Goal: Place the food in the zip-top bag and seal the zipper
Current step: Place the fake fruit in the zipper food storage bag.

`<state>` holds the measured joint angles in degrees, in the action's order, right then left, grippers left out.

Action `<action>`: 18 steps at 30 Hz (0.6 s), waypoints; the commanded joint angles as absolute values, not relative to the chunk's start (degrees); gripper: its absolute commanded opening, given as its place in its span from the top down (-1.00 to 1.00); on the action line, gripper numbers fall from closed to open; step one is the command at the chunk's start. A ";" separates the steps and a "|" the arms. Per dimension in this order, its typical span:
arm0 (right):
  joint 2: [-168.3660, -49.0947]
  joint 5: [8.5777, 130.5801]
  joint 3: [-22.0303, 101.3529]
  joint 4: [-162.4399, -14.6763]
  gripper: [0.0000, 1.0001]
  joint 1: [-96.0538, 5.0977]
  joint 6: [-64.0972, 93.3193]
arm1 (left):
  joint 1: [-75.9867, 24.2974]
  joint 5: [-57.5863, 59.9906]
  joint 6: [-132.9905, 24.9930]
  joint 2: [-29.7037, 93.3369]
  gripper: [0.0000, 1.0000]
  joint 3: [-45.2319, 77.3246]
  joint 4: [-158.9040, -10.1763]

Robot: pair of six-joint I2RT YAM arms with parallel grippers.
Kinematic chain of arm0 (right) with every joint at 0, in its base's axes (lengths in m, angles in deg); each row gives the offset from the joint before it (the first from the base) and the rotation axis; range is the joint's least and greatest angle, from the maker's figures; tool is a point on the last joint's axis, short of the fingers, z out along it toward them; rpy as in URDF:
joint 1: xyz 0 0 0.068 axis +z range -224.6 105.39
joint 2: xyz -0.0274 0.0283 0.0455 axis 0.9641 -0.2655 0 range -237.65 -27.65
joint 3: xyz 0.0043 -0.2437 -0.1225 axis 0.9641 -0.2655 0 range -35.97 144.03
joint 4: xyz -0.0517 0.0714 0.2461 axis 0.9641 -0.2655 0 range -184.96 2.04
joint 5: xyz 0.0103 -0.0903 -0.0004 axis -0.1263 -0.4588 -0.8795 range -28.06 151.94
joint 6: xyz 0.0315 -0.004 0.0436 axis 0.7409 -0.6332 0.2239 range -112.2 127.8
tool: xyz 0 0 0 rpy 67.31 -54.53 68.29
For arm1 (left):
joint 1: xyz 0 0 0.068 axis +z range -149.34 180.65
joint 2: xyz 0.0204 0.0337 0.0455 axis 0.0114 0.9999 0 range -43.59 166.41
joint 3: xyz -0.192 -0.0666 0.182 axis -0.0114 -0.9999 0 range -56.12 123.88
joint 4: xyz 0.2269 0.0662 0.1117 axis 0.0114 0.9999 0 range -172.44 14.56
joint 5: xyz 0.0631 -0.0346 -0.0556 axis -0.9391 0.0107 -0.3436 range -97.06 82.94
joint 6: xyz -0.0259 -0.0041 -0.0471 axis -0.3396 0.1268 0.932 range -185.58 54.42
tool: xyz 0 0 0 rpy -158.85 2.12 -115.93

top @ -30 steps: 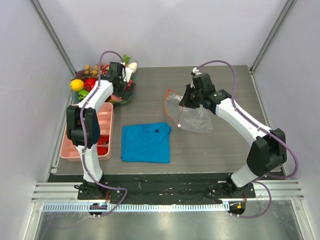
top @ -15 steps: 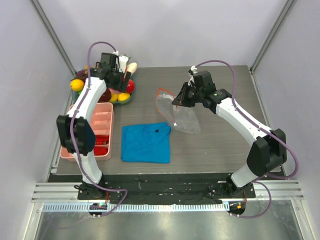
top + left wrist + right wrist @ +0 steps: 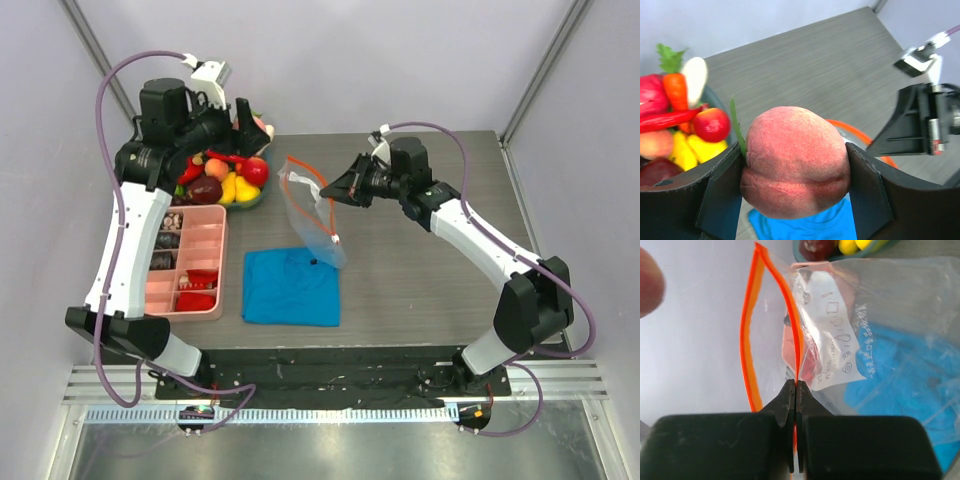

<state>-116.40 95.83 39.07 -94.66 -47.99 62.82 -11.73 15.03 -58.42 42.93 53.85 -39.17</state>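
Note:
My left gripper [image 3: 795, 172] is shut on the pink peach [image 3: 795, 160] and holds it in the air, above and to the left of the bag; it also shows in the top view [image 3: 248, 118]. The rest of the food [image 3: 225, 178], with a carrot [image 3: 676, 90], a red fruit [image 3: 711, 124] and yellow pieces, lies in a bowl at the back left. My right gripper [image 3: 796, 390] is shut on the zipper [image 3: 796, 335], one edge of the mouth. The zip-top bag [image 3: 312, 215] hangs upright with its mouth [image 3: 303, 170] open towards the left.
A blue folded cloth [image 3: 292, 285] lies under the hanging bag. A pink divided tray [image 3: 190, 262] with dark and red items stands at the left edge. The teal bowl [image 3: 250, 198] sits behind it. Grey walls close in the table.
My left arm has risen from the bowl with the peach in its jaws. My right gripper has carried the bag left and lifted it, so its mouth now stands open.

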 commanded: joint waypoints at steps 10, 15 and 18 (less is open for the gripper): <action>-112.55 90.42 32.49 -95.78 0.98 -47.01 64.22 | -24.56 22.82 -52.49 43.24 -0.16 47.59 -44.82; -112.20 88.66 33.02 -97.27 0.98 -47.10 62.91 | -28.52 23.79 -50.81 45.27 -0.14 43.64 -44.82; -111.59 87.96 33.37 -98.16 0.99 -47.45 61.76 | -28.70 22.74 -51.86 44.92 -0.18 40.48 -44.21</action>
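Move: Down to the right of the left hand, which already holds the peach, the zipper bag's open mouth lies about 10 cm to the right, 6 cm back and 13 cm below. The right gripper pinching its rim is some 3 cm farther right of that mouth. From the left hand, the vegetable bowl is about 18 cm left, 12 cm ahead and 33 cm below; the blue cloth is 16 cm back, 5 cm right and 40 cm below. From the right hand, the peach is about 12 cm left, 6 cm ahead and 13 cm higher. Swinging the held peach about 13 cm to the right, the left hand also draws back and sinks some 7 cm each towards the bag's mouth, turning about 20 degrees clockwise and tipping its fingers down, grip kept. The right hand keeps the rim pinched and lowers it about 5 cm, mostly early on. ##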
